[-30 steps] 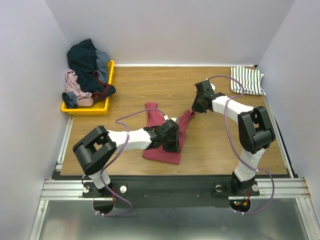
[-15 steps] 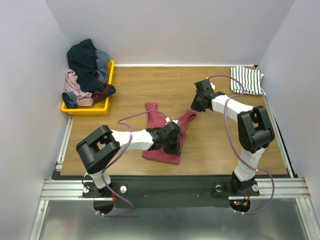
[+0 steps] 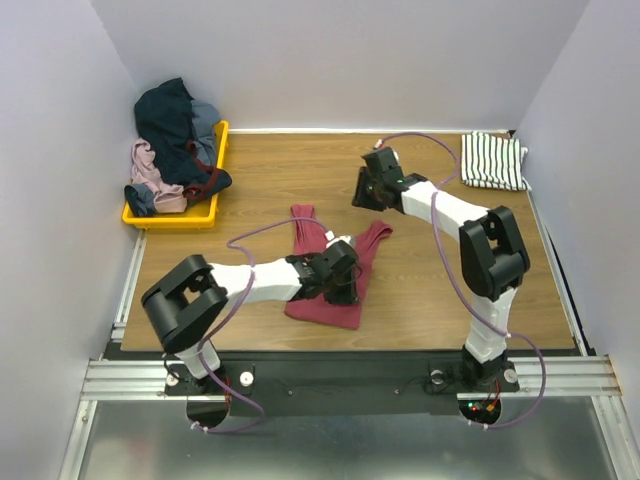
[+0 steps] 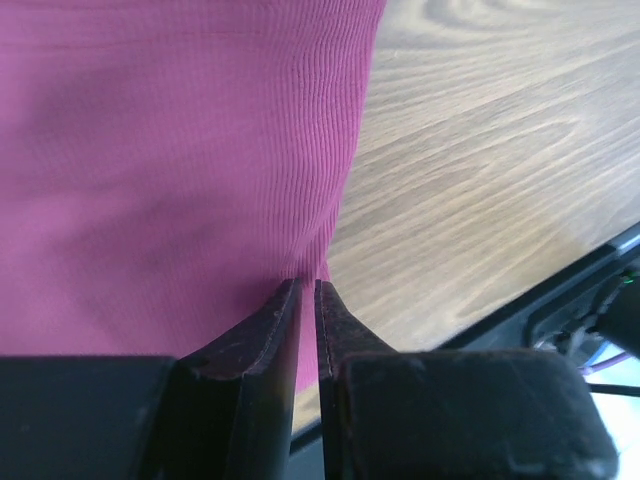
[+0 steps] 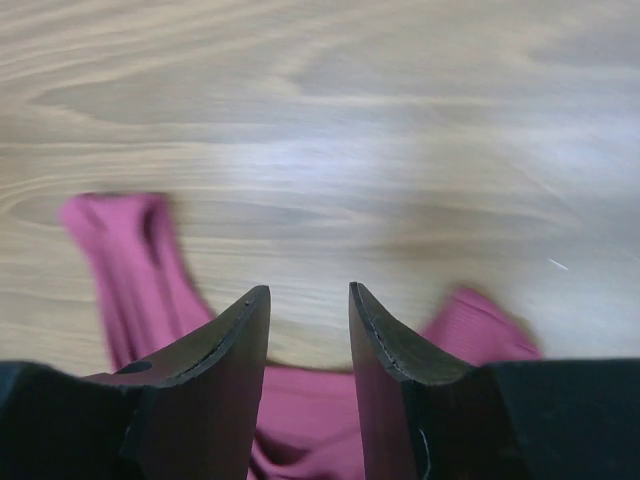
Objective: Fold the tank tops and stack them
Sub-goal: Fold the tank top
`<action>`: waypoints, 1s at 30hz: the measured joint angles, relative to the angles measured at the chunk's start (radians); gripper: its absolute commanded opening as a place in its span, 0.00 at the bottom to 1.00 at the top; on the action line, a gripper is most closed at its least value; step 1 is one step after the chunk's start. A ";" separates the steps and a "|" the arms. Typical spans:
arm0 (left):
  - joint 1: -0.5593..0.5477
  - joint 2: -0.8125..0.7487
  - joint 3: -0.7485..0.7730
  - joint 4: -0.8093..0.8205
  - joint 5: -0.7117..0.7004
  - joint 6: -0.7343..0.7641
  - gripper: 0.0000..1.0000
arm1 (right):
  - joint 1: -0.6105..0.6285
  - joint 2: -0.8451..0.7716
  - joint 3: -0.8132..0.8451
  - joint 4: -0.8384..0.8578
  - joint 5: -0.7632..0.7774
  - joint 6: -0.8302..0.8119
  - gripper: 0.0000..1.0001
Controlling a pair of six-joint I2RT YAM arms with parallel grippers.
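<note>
The dark red tank top [image 3: 322, 303] lies spread on the wooden table [image 3: 270, 170], straps pointing to the far side. My left gripper [image 3: 349, 289] rests low on the top's right edge, its jaws closed on the hem of the red cloth [image 4: 170, 150]; in the left wrist view the left gripper [image 4: 307, 285] shows only a sliver of gap. My right gripper [image 3: 359, 194] hovers over bare wood beyond the straps. In its own view the right gripper [image 5: 308, 292] is open and empty, the red top [image 5: 300, 420] below it. The striped tank top [image 3: 493, 160] lies folded at the far right corner.
A yellow tray [image 3: 176, 217] heaped with several other garments [image 3: 175, 135] sits at the far left. White walls close in the table on three sides. The dark front rail [image 4: 560, 290] runs just beyond the red top's near edge.
My right gripper has opened, let go of the right strap and moved up and to the left, away from it. The left gripper has stayed on the red top's edge.
</note>
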 measured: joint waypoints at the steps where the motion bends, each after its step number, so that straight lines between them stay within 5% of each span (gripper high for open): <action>1: 0.006 -0.029 -0.002 -0.016 -0.011 -0.007 0.23 | 0.013 0.016 0.027 0.003 -0.003 -0.009 0.43; 5: 0.076 -0.229 -0.064 -0.045 -0.069 -0.063 0.23 | 0.056 0.093 0.132 0.011 -0.043 -0.035 0.43; 13: 0.410 -0.654 -0.159 -0.227 -0.214 -0.134 0.25 | 0.158 0.274 0.325 0.019 -0.070 -0.063 0.43; 20: 0.613 -0.662 -0.167 -0.300 -0.201 -0.072 0.24 | 0.282 0.378 0.470 0.021 -0.043 -0.087 0.45; 30: 0.646 -0.639 -0.216 -0.291 -0.118 -0.025 0.22 | 0.333 0.475 0.584 0.002 0.074 -0.107 0.46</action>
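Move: The left shoulder strap's folded tip, next for the right hand, lies about 19 cm to its left, some 2 cm farther out and 4 cm below. The right strap, just laid down, is about 5 cm to the right of the right hand and 3 cm back, while the folded body's middle is roughly 19 cm back and 9 cm left. From the left hand, the left strap's tip is some 26 cm ahead and 13 cm left. Towards the left strap, the right hand sweeps about 21 cm left just above the table, fingers staying open, turning some 20 degrees counter-clockwise and sinking a little late on, to end close beside the tip. Meanwhile the left hand rises off the lower part of the tank top and swings out about 24 cm left and 10 cm forward, turning counter-clockwise some 45 degrees, then sinks partway over bare table. ##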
